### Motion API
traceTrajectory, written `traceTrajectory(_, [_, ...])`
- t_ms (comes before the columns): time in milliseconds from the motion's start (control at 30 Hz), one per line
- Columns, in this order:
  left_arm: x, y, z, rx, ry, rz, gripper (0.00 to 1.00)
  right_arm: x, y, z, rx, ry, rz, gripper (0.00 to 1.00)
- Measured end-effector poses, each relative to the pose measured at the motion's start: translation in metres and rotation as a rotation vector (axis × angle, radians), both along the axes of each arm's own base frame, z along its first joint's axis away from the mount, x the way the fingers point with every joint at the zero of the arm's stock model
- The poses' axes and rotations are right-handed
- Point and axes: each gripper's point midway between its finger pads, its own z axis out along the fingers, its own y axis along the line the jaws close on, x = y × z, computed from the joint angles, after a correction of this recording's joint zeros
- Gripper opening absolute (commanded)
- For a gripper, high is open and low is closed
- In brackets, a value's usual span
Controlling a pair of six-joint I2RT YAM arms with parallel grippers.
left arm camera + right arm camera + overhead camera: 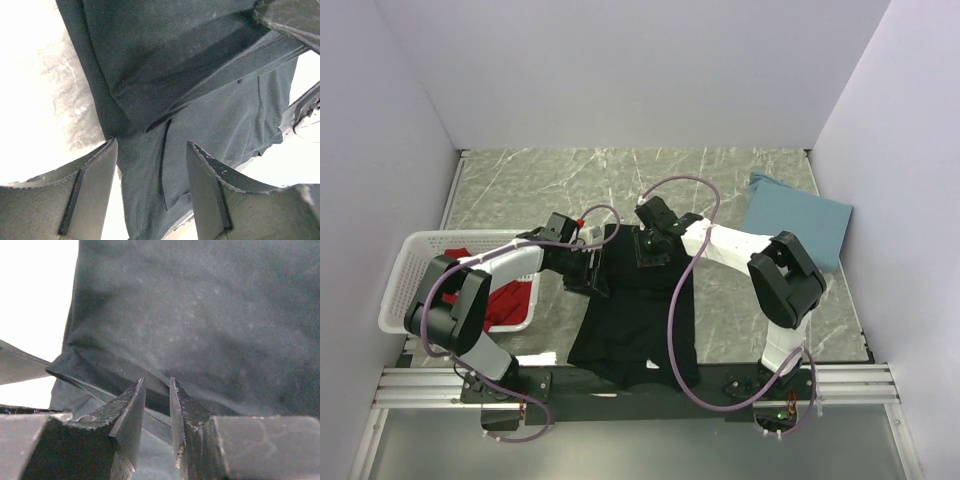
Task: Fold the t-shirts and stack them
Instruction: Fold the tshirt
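A large black t-shirt lies spread on the marble table, its hem near the front edge. My left gripper is at the shirt's left edge. In the left wrist view that gripper stands open, and black cloth with a fold runs under and between its fingers. My right gripper hovers over the shirt's far end. Its jaws are only narrowly apart, tips at a fold of the black cloth, with nothing pinched between them. A red t-shirt lies in the basket. A folded dusty-blue t-shirt rests at the back right.
A white latticed basket stands at the table's left edge beside the left arm. Purple cables loop from both arms over the black shirt. Pale walls close in the table on the left, right and far sides.
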Motion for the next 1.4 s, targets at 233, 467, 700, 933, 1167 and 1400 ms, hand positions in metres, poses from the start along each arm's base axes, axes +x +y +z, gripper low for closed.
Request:
traceTrajectory(233, [0.001,-0.001,0.009,-0.009,-0.019,-0.001,0.62,0.003,0.003,-0.004,0.007,-0.004,0.002,0.33])
traceTrajectory(467, [0.017,-0.008,0.029,-0.035,-0.078,0.001,0.62,-0.001,0.004,-0.006,0.014,0.013,0.012,0.33])
traceTrajectory(700, [0.028,-0.012,0.039,-0.045,-0.100,0.027,0.62,-0.019,-0.002,-0.013,0.015,0.065,0.026,0.32])
traceTrajectory(933, [0.055,-0.024,0.045,-0.068,-0.121,0.069,0.62,-0.035,-0.008,-0.005,0.034,0.086,0.038,0.32])
traceTrajectory(1167, [0.061,-0.026,0.027,-0.048,-0.075,0.089,0.62,-0.049,-0.011,0.007,0.055,0.083,0.050,0.32])
traceTrajectory(1400, [0.065,-0.029,0.028,-0.061,-0.078,0.106,0.62,-0.074,-0.026,-0.016,0.017,0.159,0.048,0.31])
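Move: The folded-over flap's near-left corner, slightly raised, is about 2 cm ahead of my left hand and 1 cm right, barely below the fingertips; the basket stands some 36 cm to that hand's left, about level with it. From my right hand, the flap's loose near edge lies about 6 cm back and 2 cm below, the fold at the far end 10 cm ahead and 2 cm left, and the shirt's white label some 27 cm straight back. I draw my nearly shut right fingers back about 7 cm and slightly right, low along the black shirt's flap to its loose near edge, with a small lift on the way and the tips swinging some 10 degrees towards me. My left hand rises off the flap's corner, goes forward about 6 cm and a little right over the flap's left side, then sinks part of the way, its fingers staying open. ##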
